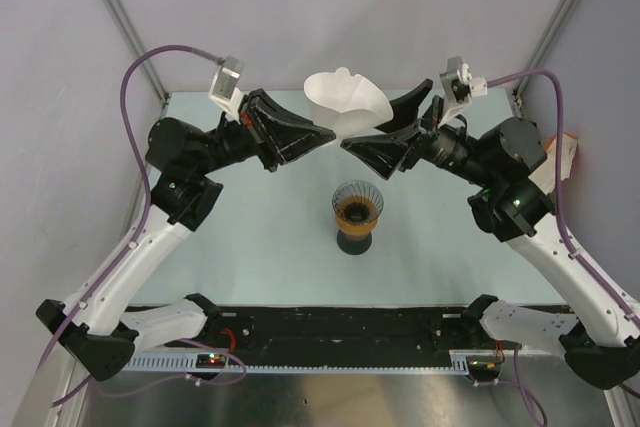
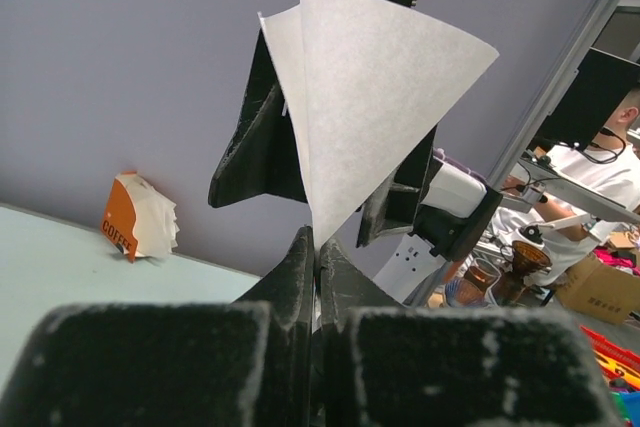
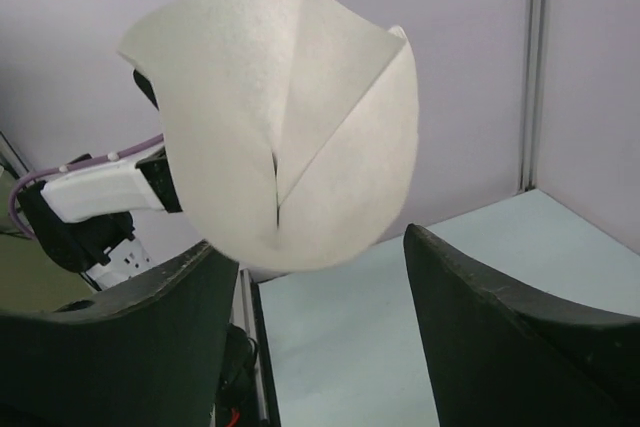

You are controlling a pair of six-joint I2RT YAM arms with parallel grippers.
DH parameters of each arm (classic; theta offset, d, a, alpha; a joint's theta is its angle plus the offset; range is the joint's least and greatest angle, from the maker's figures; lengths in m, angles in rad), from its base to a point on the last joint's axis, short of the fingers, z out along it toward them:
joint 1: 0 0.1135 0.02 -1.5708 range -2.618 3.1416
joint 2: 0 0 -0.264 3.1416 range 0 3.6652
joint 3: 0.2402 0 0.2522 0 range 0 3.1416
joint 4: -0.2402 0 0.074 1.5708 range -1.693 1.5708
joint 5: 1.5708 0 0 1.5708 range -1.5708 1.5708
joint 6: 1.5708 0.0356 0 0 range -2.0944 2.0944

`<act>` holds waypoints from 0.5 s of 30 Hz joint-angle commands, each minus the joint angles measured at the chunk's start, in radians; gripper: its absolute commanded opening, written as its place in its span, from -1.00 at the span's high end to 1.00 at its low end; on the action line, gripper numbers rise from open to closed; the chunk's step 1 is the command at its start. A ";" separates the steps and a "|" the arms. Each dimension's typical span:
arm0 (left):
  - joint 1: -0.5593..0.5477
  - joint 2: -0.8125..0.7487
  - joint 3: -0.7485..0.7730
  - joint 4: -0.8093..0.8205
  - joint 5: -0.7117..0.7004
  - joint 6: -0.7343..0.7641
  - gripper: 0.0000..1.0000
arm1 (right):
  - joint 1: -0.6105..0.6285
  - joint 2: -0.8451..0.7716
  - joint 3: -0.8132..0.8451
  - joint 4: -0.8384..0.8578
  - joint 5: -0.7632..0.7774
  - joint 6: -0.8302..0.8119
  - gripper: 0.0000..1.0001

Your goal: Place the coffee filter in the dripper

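The coffee filter (image 1: 345,102) is a white paper cone held up in the air above the back of the table. My left gripper (image 1: 322,137) is shut on its pointed tip, and the left wrist view shows the paper (image 2: 370,77) fanning upward from the closed jaws (image 2: 318,247). My right gripper (image 1: 360,135) is open, one finger on each side of the filter's lower part. In the right wrist view the filter (image 3: 290,127) hangs just above the gap of the right gripper (image 3: 312,242); contact is unclear. The dripper (image 1: 358,197), a clear ribbed cone, stands on a dark base at the table's middle, below and nearer than the filter.
An orange and white pack of filters (image 2: 135,217) sits at the table's far right edge (image 1: 565,157). Metal frame posts (image 1: 120,7) rise at the back corners. A black rail (image 1: 340,322) runs along the near edge between the arm bases.
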 commanded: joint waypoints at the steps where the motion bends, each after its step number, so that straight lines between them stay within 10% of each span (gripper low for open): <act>1: 0.009 -0.005 -0.008 0.056 -0.036 -0.006 0.98 | 0.030 0.027 0.050 0.085 0.086 0.006 -0.34; 15: 0.017 -0.025 -0.069 0.057 -0.079 -0.001 0.95 | 0.032 0.033 0.068 0.062 0.095 0.011 0.66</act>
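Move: The left fingers already hold the white paper filter by its lower tip; its middle is about 5 cm above them, 3 cm to the right and 1 cm back. From the open right hand it is roughly 2 cm left, 1 cm back and 4 cm up. The dripper is some 30 cm below both hands and 7 cm ahead, about 6 cm right of the left hand and 1 cm right of the right hand, with its dark stand directly underneath, some 10 cm lower. The right hand eases about 1.5 cm forward and 1 cm left onto the paper filter, rising slightly, while its fingers close from about three-quarters to one-quarter open and take the filter's side between them, just beside the left fingertips. The left hand keeps its shut pinch on the lower tip and drifts about 2 cm forward, then also sinks by 1.5 cm, turning some 5 degrees. ##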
